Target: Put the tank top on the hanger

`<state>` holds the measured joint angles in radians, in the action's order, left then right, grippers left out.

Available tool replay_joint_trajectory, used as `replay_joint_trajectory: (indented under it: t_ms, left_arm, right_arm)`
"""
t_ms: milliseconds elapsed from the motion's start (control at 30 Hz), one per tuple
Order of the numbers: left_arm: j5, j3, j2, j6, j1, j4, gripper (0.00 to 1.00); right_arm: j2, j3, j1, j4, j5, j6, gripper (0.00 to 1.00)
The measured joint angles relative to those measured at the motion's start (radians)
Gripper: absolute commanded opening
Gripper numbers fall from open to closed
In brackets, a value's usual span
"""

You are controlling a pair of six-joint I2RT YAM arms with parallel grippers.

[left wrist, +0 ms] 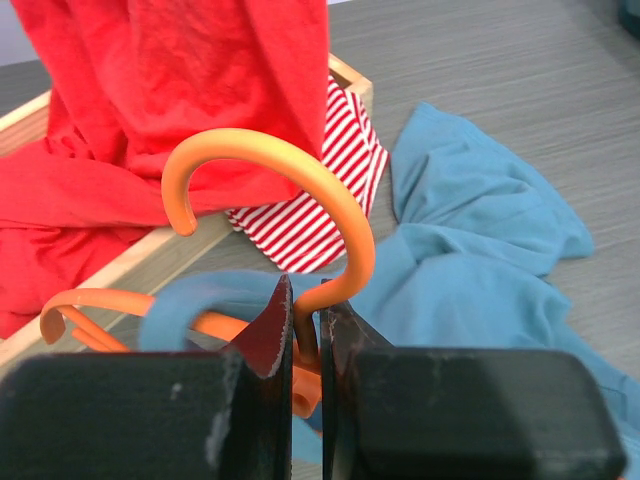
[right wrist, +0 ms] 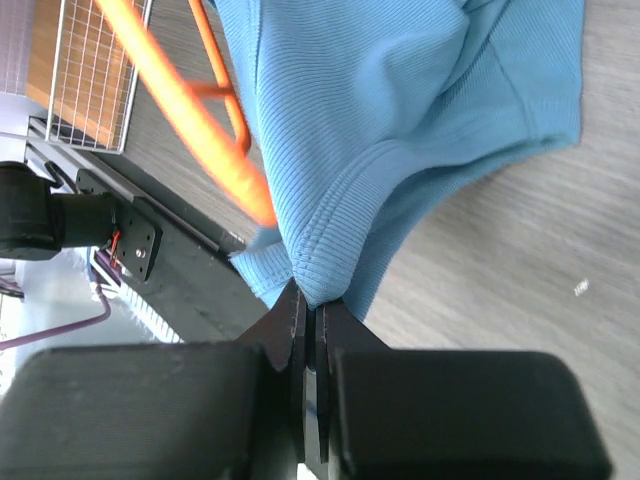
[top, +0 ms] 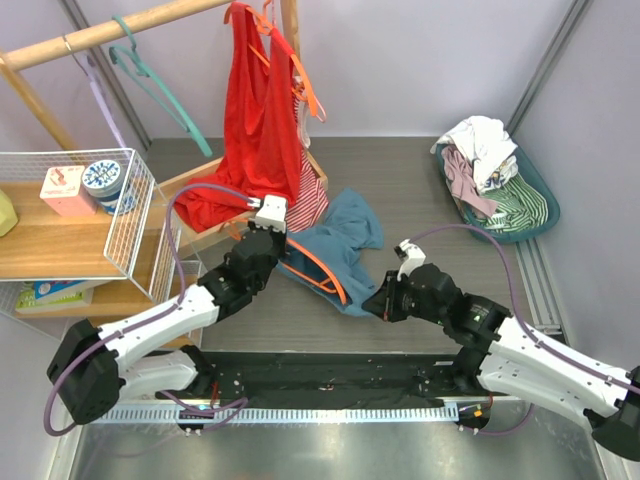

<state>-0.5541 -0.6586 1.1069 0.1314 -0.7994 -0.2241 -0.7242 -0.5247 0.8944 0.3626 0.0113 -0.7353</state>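
The teal-blue tank top (top: pixel 345 240) lies crumpled on the table's middle. The orange hanger (top: pixel 318 266) lies partly inside it, one arm showing through the fabric. My left gripper (top: pixel 262 232) is shut on the hanger's neck just below the hook (left wrist: pixel 265 165); the jaws pinch the orange stem (left wrist: pixel 308 335). My right gripper (top: pixel 385 300) is shut on a ribbed hem of the tank top (right wrist: pixel 330 270) at its near edge. The hanger's arm (right wrist: pixel 190 130) runs above that hem in the right wrist view.
A long red garment (top: pixel 255 110) and a red-and-white striped one (top: pixel 312 190) hang from a wooden rail (top: pixel 110 30) into a wooden tray. A teal-green hanger (top: pixel 160 90) hangs on the rail. A wire basket (top: pixel 75 205) stands left. A laundry tub (top: pixel 500 180) sits far right.
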Motion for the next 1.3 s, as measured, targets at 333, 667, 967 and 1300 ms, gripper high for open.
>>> replay_joint_trajectory:
  t_ms: [333, 667, 967, 1300]
  left_arm:
    - [-0.059, -0.005, 0.029, -0.003, 0.000, -0.036, 0.00]
    - [-0.055, -0.005, 0.067, 0.052, -0.027, -0.065, 0.00]
    - [-0.056, -0.009, 0.089, 0.099, -0.070, -0.074, 0.00]
    - [-0.058, -0.012, 0.091, 0.131, -0.092, -0.077, 0.00]
  right_arm:
    - [0.061, -0.032, 0.000, 0.153, -0.035, -0.032, 0.01]
    - [0.061, -0.071, 0.000, 0.145, -0.034, -0.077, 0.01]
    - [-0.028, -0.085, 0.000, 0.000, 0.014, -0.107, 0.01]
    - [-0.087, -0.095, 0.000, -0.103, 0.029, -0.111, 0.01]
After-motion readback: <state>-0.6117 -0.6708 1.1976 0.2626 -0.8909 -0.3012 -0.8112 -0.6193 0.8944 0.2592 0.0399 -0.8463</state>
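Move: My right hand already pinches a ribbed edge of the tank top; the right end of the orange hanger lies about 6 cm to its left, 2 cm farther out and slightly higher. The tank top's loose far part is on the floor, some 22 cm ahead and 6 cm left of that hand. From my left hand, which grips the hanger's neck, the pinched edge is roughly 20 cm right, 15 cm back and 7 cm lower; the striped shirt is about 13 cm ahead and 3 cm right, well below. With my right hand I keep the pinch and first ease the ribbed edge back and right by about 2 cm, then swing it left and up some 5 cm each way, slightly forward, to draw it over the hanger's end. Meanwhile my left hand keeps the neck gripped, inches forward, then carries the hanger about 4 cm right towards that edge, raising its right side a little. ##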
